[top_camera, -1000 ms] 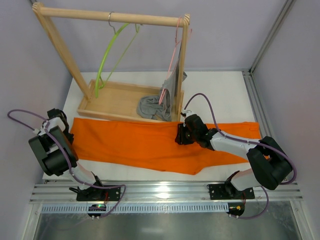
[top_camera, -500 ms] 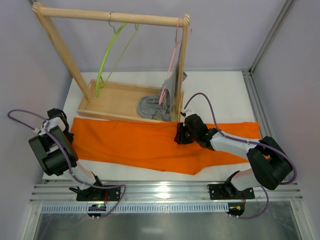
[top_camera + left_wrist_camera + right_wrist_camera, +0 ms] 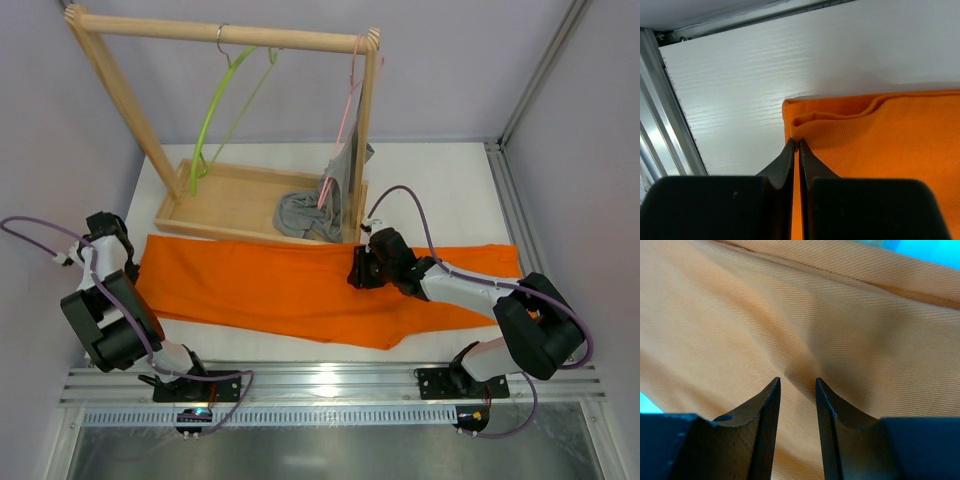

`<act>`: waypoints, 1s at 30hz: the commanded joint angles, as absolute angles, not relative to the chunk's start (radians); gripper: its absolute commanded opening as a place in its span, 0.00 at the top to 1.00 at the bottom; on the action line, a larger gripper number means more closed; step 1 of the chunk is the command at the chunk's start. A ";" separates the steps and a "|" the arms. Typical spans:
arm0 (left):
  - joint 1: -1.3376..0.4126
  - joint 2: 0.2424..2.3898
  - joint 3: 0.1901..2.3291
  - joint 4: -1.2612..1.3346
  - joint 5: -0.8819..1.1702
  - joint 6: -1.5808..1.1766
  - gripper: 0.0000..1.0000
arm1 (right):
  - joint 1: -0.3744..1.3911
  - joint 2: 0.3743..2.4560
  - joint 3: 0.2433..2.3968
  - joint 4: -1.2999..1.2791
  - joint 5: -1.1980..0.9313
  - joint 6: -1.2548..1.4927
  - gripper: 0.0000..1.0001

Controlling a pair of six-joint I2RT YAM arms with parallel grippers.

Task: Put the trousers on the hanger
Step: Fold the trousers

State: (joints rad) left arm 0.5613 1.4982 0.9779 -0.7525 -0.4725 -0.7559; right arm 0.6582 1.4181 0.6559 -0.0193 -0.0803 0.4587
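The orange trousers point(image 3: 270, 285) lie flat across the white table, legs stretching to the left. My left gripper point(image 3: 108, 232) is at their far left corner; in the left wrist view it point(image 3: 795, 142) is shut on a raised fold of the trousers' point(image 3: 880, 145) edge. My right gripper point(image 3: 358, 270) rests on the middle of the cloth near the upper edge. In the right wrist view it point(image 3: 797, 382) stands open, its tips against the trousers point(image 3: 790, 315), with a slight crease between them. The lime-green hanger point(image 3: 212, 110) hangs bare from the wooden rail.
A wooden rack point(image 3: 220, 35) stands at the back on a wooden tray point(image 3: 230, 200). A pink hanger point(image 3: 350, 100) at its right post carries a grey garment point(image 3: 305, 212) that droops into the tray. Metal rails run along the table's near edge.
My left gripper has shut on the trousers' left corner, and the arm has shifted slightly left, drawing that corner with it. The right arm has not moved.
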 commanded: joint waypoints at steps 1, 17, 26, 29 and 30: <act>0.569 1.488 0.976 -0.753 -0.555 -0.762 0.99 | 0.655 1.402 0.650 0.037 -0.097 0.468 0.62; 0.569 1.569 0.913 -0.698 -0.517 -0.787 0.61 | 0.652 1.373 0.646 0.025 -0.078 0.466 0.62; 0.569 1.532 0.824 -0.591 -0.430 -0.792 0.41 | 0.652 1.356 0.640 0.026 -0.071 0.465 0.62; 0.569 1.565 0.816 -0.574 -0.426 -0.792 0.42 | 0.652 1.353 0.640 0.028 -0.075 0.465 0.62; 0.569 1.572 0.813 -0.569 -0.426 -0.790 0.47 | 0.652 1.353 0.638 0.026 -0.074 0.465 0.62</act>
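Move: Under the left hand, which still pinches the raised top layer near its corner, lies the left end of the trousers: about 5 cm below, its middle some 2 cm back and straight underneath sideways. The under layer's far-left corner is roughly 4 cm ahead, level sideways, also 5 cm down. The wooden box stands about 16 cm ahead and 27 cm right, 4 cm lower. From the right hand, that left end lies about 48 cm left, level in depth and 3 cm lower. Lowering the pinched top layer onto the trousers' left end, the left hand first draws back about 2 cm, then sinks roughly 4.5 cm in all while easing slightly right. Near the bottom its shut fingers open to a bit over half and let go of the cloth, staying low over the edge. ##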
